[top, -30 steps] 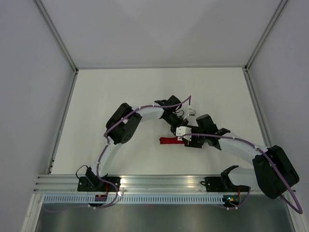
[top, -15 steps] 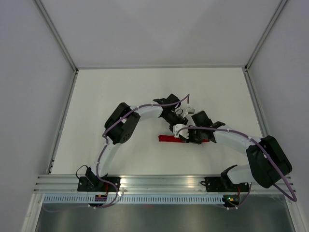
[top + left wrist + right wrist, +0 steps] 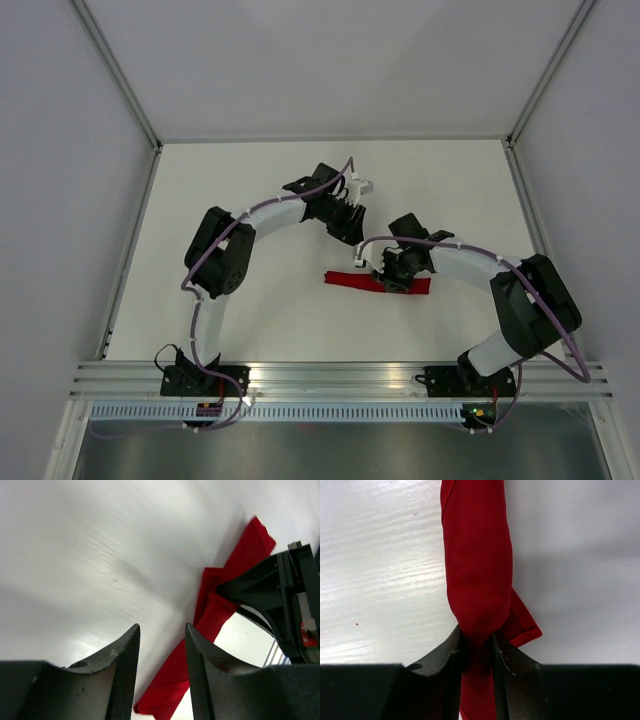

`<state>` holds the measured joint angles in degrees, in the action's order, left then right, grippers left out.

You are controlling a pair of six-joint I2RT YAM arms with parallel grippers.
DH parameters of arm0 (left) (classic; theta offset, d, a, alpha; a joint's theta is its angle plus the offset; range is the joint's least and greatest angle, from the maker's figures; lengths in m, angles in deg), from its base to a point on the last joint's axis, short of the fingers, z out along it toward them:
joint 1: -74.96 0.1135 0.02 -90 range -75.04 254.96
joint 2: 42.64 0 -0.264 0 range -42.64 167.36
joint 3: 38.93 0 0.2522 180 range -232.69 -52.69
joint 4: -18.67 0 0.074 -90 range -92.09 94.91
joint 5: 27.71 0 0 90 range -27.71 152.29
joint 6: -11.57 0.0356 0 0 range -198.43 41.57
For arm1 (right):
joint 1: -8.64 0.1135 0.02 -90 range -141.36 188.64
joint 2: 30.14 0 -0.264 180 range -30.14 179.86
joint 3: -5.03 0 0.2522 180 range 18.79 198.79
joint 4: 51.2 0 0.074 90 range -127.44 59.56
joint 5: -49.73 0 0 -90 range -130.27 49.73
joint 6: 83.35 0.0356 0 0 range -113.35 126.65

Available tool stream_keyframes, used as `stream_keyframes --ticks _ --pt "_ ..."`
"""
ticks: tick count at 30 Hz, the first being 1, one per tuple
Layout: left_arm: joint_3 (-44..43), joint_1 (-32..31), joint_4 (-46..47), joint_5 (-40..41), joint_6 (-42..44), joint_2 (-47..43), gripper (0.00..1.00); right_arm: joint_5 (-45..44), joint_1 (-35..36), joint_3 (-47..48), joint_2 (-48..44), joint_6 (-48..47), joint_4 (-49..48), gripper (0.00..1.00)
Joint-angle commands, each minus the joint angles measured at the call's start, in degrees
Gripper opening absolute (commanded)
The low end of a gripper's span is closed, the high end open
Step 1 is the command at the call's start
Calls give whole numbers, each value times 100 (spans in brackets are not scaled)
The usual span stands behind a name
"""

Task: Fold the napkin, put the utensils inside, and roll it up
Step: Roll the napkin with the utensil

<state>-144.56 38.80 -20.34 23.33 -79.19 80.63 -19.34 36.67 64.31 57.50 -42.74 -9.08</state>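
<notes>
The red napkin (image 3: pixel 350 281) lies rolled into a narrow bundle on the white table, left to right across the middle. My right gripper (image 3: pixel 398 280) is shut on the roll near its right part; in the right wrist view the fingers (image 3: pixel 445 657) pinch the napkin (image 3: pixel 477 565), a loose corner sticking out to the right. My left gripper (image 3: pixel 345 225) is open and empty, lifted behind the roll; its wrist view shows the napkin (image 3: pixel 215 615) past its fingers (image 3: pixel 122 665) and the right gripper's body on it.
The white table (image 3: pixel 250 190) is bounded by grey walls with metal corner posts. An aluminium rail (image 3: pixel 330 378) with both arm bases runs along the near edge. The two arms arch over the middle, close to each other.
My left gripper has let go and moved up and back-left, away from the roll. My right gripper has closed on the napkin, staying in about the same place.
</notes>
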Motion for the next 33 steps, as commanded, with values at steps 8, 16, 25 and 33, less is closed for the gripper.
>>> stream_keyframes --ticks 8,16,25,33 --pt "608 382 346 1574 -1505 -1260 47 570 -456 897 1317 1097 688 27" --pt "1784 373 899 2322 -2805 -2007 47 632 -597 1582 2055 1809 715 27" --pt "3324 259 2611 2481 -4001 -2378 50 825 -588 2286 2785 2714 566 27" --pt "3159 153 3167 2490 -4433 -1762 50 1027 -580 2734 3154 3330 293 28"
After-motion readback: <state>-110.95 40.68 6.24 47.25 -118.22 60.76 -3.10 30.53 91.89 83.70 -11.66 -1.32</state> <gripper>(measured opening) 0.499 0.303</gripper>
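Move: The left hand hangs open above and beyond the rolled napkin; the roll's left end lies about 7 cm back from it, 5 cm to its left and 5 cm below. The right gripper is roughly 9 cm back and 9 cm to the right of the left hand. The right hand already pinches the roll low at the table: from it the roll's middle is some 3 cm left and 1 cm ahead, the left end about 15 cm left and 2 cm ahead, the right end 8 cm right, level. Forward and left in equal parts, about 6 cm each, the right hand slides the pinched roll low along the table, keeping its grip while it twists clockwise and tilts. Meanwhile the left hand, fingers open, arcs forward and up some 4 cm, then swings left, back and down, turning about 45 degrees counter-clockwise and easing slightly right at the end to hover near the roll's left end. ##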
